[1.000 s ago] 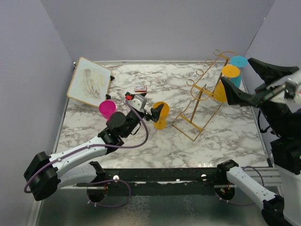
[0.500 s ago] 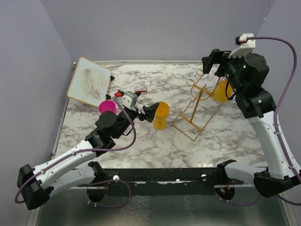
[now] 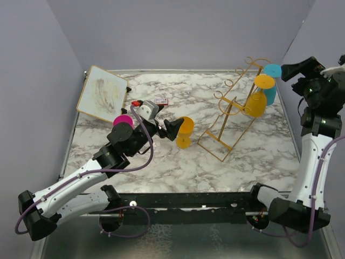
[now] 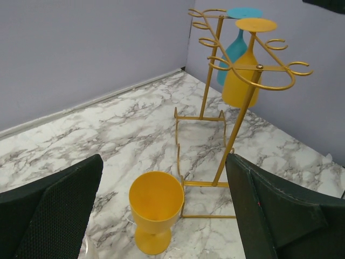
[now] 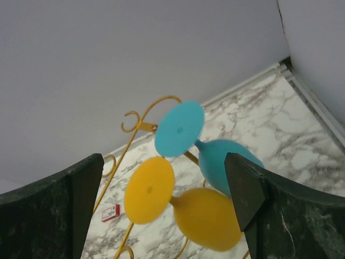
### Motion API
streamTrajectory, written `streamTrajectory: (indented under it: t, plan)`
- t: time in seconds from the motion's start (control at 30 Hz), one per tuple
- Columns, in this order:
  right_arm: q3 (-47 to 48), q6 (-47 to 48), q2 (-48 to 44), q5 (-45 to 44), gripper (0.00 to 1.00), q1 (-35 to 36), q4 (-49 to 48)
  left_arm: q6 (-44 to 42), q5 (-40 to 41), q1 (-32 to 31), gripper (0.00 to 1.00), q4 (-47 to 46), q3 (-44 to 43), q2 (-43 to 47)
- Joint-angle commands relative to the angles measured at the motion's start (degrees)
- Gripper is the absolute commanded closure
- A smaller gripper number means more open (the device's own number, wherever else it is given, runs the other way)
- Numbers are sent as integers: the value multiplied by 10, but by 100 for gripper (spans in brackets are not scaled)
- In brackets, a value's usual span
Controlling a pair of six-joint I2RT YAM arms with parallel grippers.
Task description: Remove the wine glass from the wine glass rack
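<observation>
The gold wine glass rack (image 3: 230, 117) stands right of centre. Two wine glasses hang upside down from its right side, a yellow one (image 3: 257, 100) and a teal one (image 3: 271, 86) behind it. My right gripper (image 3: 288, 73) hovers open just right of them, touching neither; in its wrist view the yellow glass (image 5: 205, 216) and the teal glass (image 5: 226, 162) lie between the spread fingers (image 5: 54, 205). Another yellow wine glass (image 3: 185, 132) stands upright on the table left of the rack. My left gripper (image 3: 172, 128) is open beside it with nothing in it, facing the glass (image 4: 156, 208) and the rack (image 4: 237, 108).
A pink glass (image 3: 123, 121) stands partly hidden behind my left arm. A white framed board (image 3: 102, 93) lies at the back left and a small red box (image 3: 161, 101) near the back middle. Grey walls close in on three sides, the right one near the rack.
My right arm has swung from above the rack's top out to the right of the hanging glasses. The left gripper has drawn slightly back from the upright yellow glass.
</observation>
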State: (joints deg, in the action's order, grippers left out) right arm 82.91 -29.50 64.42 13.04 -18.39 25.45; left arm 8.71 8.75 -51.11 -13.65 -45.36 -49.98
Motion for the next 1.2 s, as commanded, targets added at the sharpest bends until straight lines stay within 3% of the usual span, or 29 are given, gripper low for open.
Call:
streamTrajectory:
  t: [0.0,0.1,0.2,0.37,0.57,0.7,1.17]
  plan:
    - [-98,-138,-62,131,7,-83,-59,9,-55,0,1,39,-43,8]
    - [-179,-229,-88,218,14,-125,-122,8,-82,0,1,61,-62,10]
    - [-213,-250,-113,228,19,-129,-151,5,-101,0,1,74,-71,18]
    - [-193,-234,-128,222,20,-130,-112,-7,-108,-4,1,85,-77,33]
    - [-180,-251,-103,265,37,-130,-110,-25,-92,-11,1,94,-83,47]
    - [-130,-205,-63,269,39,-130,-32,-31,-74,-13,1,99,-85,58]
    - [-177,-242,-15,347,53,-129,-106,-24,-60,-12,1,96,-96,58]
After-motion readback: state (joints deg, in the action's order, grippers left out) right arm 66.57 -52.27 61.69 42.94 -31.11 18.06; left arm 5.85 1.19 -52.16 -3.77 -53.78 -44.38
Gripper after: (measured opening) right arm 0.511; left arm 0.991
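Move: The yellow wine glass hanging base-up in the rack lies about 5 cm to the right hand's left and some 2 cm farther out; its middle is about 18 cm below that hand, its base disc only about 9 cm below. The blue wine glass hangs just behind it, some 4 cm farther out and 1 cm nearer the hand's line, and the rack's middle stands about 8 cm to its left. From the left hand the hanging yellow glass is about 14 cm ahead, 28 cm to the right and 11 cm lower. The right hand comes down about 6 cm beside the hanging yellow glass, first drawing back some 3 cm and then, after lifting a couple of centimetres, edging left and sinking again, while it rolls about 30 degrees with its left side rising and its fingers narrow from wide open to half open, tips close to the base disc's right side. Meanwhile the empty left hand, still wide open, backs off about 4 cm and rises some 6 cm, away from the yellow glass standing on the table, turning slightly clockwise. ##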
